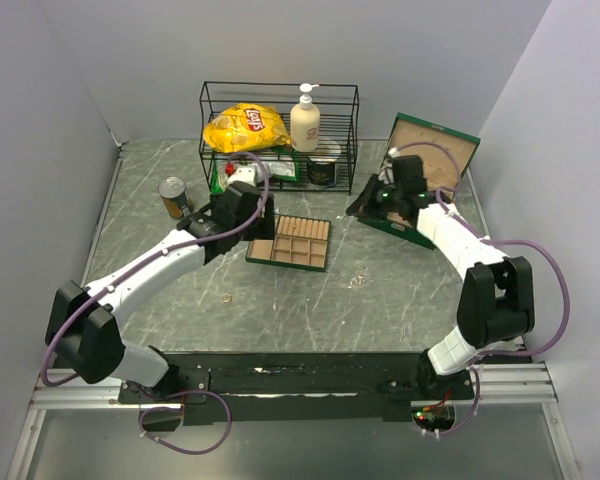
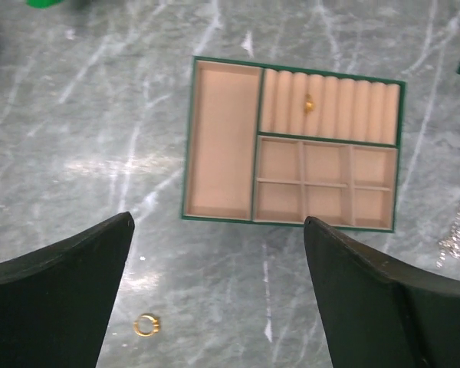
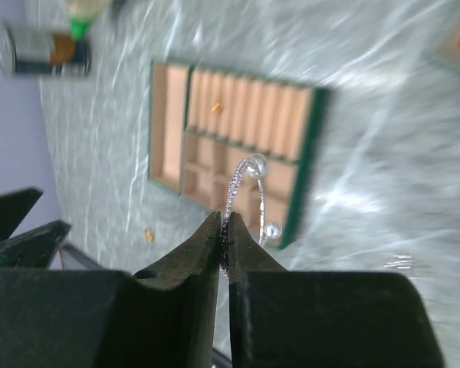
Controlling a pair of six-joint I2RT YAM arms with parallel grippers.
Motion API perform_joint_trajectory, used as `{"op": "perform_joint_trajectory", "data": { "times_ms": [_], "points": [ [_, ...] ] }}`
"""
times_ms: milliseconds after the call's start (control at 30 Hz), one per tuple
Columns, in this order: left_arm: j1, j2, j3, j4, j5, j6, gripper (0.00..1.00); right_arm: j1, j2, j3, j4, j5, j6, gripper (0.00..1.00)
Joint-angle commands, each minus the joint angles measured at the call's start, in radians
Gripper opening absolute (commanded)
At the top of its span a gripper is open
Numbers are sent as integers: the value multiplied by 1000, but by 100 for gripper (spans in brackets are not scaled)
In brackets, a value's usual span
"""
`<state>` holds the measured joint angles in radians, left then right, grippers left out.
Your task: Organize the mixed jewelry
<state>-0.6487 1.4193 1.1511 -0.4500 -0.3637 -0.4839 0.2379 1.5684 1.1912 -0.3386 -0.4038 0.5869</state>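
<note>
A flat divider tray with tan compartments and a green rim lies mid-table; it also shows in the left wrist view and the right wrist view. A small gold bit sits in its ribbed section. My left gripper hangs open above the bare table at the tray's near-left edge, holding nothing. A gold ring lies loose on the table below it. My right gripper is shut on a thin silver bangle with pearl ends, in the air beside the open green jewelry box. A pale chain lies right of the tray.
A black wire rack at the back holds a yellow chips bag, a pump bottle and a tin. A can stands left of the tray. Walls close in on the left, back and right.
</note>
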Motion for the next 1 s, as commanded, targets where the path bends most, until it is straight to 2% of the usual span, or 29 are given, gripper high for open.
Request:
{"op": "perform_joint_trajectory", "data": {
  "times_ms": [0, 233, 467, 967],
  "points": [
    [67, -63, 2, -4, 28, 50, 97, -130, -45, 19, -17, -16, -50, 12],
    [195, -131, -50, -16, 65, 106, 96, -302, -13, 73, -22, -30, -79, 12],
    [290, -143, -106, 8, 85, 176, 96, -400, 42, 148, -13, 6, -82, 12],
    [327, -82, -192, 96, 138, 205, 96, -399, 240, 338, -56, 290, -188, 12]
  ]
}}
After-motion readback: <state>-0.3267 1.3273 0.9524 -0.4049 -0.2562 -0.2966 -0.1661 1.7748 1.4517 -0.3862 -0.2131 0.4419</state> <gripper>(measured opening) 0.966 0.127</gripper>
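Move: The right hand, holding the pearl bracelet, has the open jewelry box's compartments some 17 cm to its right, 11 cm ahead and 12 cm below; the organizer tray lies about 16 cm to its left and 3 cm ahead. From the empty left hand, the gold ring is roughly 11 cm left, 12 cm back and 16 cm down, the organizer tray 7 cm right and 7 cm ahead, and the can 25 cm left and 17 cm ahead. Still pinching the pearl bracelet in its closed tips, the right hand swings about 21 cm right and 10 cm forward, from open table to over the jewelry box's compartments, turning some 25 degrees clockwise, rising slightly and sinking back. The left hand, fingers already wide, leaves the organizer tray some 12 cm leftward, rises a little, then sinks, closing on the gold ring's side without touching anything. ##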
